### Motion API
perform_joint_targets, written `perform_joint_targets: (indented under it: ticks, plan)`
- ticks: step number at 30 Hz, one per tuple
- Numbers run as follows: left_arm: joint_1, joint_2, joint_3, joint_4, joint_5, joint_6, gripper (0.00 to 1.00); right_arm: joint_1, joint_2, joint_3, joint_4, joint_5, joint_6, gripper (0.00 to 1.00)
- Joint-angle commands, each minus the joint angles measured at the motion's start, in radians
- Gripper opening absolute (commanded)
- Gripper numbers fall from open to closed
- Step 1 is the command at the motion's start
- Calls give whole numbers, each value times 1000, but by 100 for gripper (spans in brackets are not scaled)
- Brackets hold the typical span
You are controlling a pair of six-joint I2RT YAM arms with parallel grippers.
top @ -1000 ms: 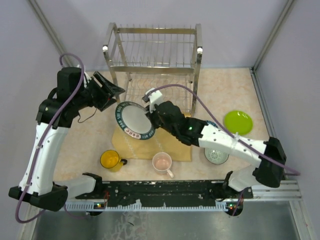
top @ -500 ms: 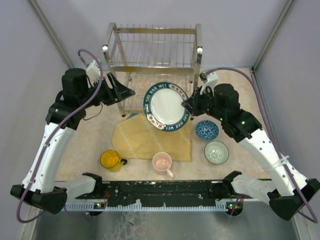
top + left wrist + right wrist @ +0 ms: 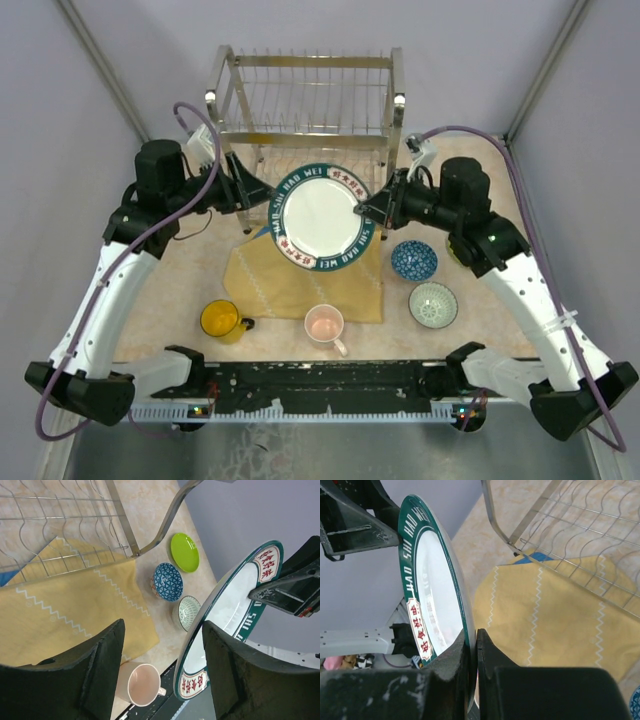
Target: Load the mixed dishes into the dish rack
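Observation:
My right gripper (image 3: 368, 210) is shut on the right rim of the white plate with the dark patterned rim (image 3: 320, 217), holding it up in front of the dish rack (image 3: 305, 120). The right wrist view shows both fingers pinching that rim (image 3: 472, 640). My left gripper (image 3: 258, 190) is open at the plate's left edge. In the left wrist view the plate (image 3: 235, 600) stands edge-on between the fingers (image 3: 164, 630), close to the right one. On the table lie a yellow mug (image 3: 220, 319), pink mug (image 3: 324, 325), blue bowl (image 3: 413, 260), grey-green bowl (image 3: 433, 304) and lime-green plate (image 3: 185, 552).
A yellow patterned cloth (image 3: 290, 285) lies in front of the rack, under the raised plate. The rack's lower wire shelf (image 3: 570, 525) is just behind the plate. Grey walls close in the table on both sides.
The right arm swung right and lifted the plate from over the cloth up to the rack front, turning its face upward. The left gripper moved right to the plate's left edge.

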Motion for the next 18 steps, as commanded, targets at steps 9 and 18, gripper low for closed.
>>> perform_joint_targets:
  ticks: [9, 18]
  plan:
    - [-19, -35, -46, 100, 94, -40, 55, -23, 71, 76, 298, -171, 163, 0]
    - [-19, -47, -62, 108, 98, -44, 20, -41, 119, 90, 345, -180, 197, 0]
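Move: The right gripper already pinches the right side of the plate, whose middle lies about 7 cm left and 1 cm back of it and 2 cm lower; the open left gripper it is brought to is some 17 cm left, 3 cm ahead and 1 cm higher. From the left gripper the plate's middle is about 10 cm right, 5 cm back, 3 cm down, and the dish rack's middle 18 cm ahead, 7 cm right, 15 cm down. The pink mug stands 9 cm back, 5 cm left and 30 cm below the right gripper. Bring the left gripper about 2 cm back and right, onto the plate's left rim, and close its wide-open jaws around that rim to less than half their gap. Meanwhile keep the right gripper pinched and feed the plate to it, about 3 cm left, 2 cm forward and nearly as much up, tipping the hand's left side up about 10 degrees. ##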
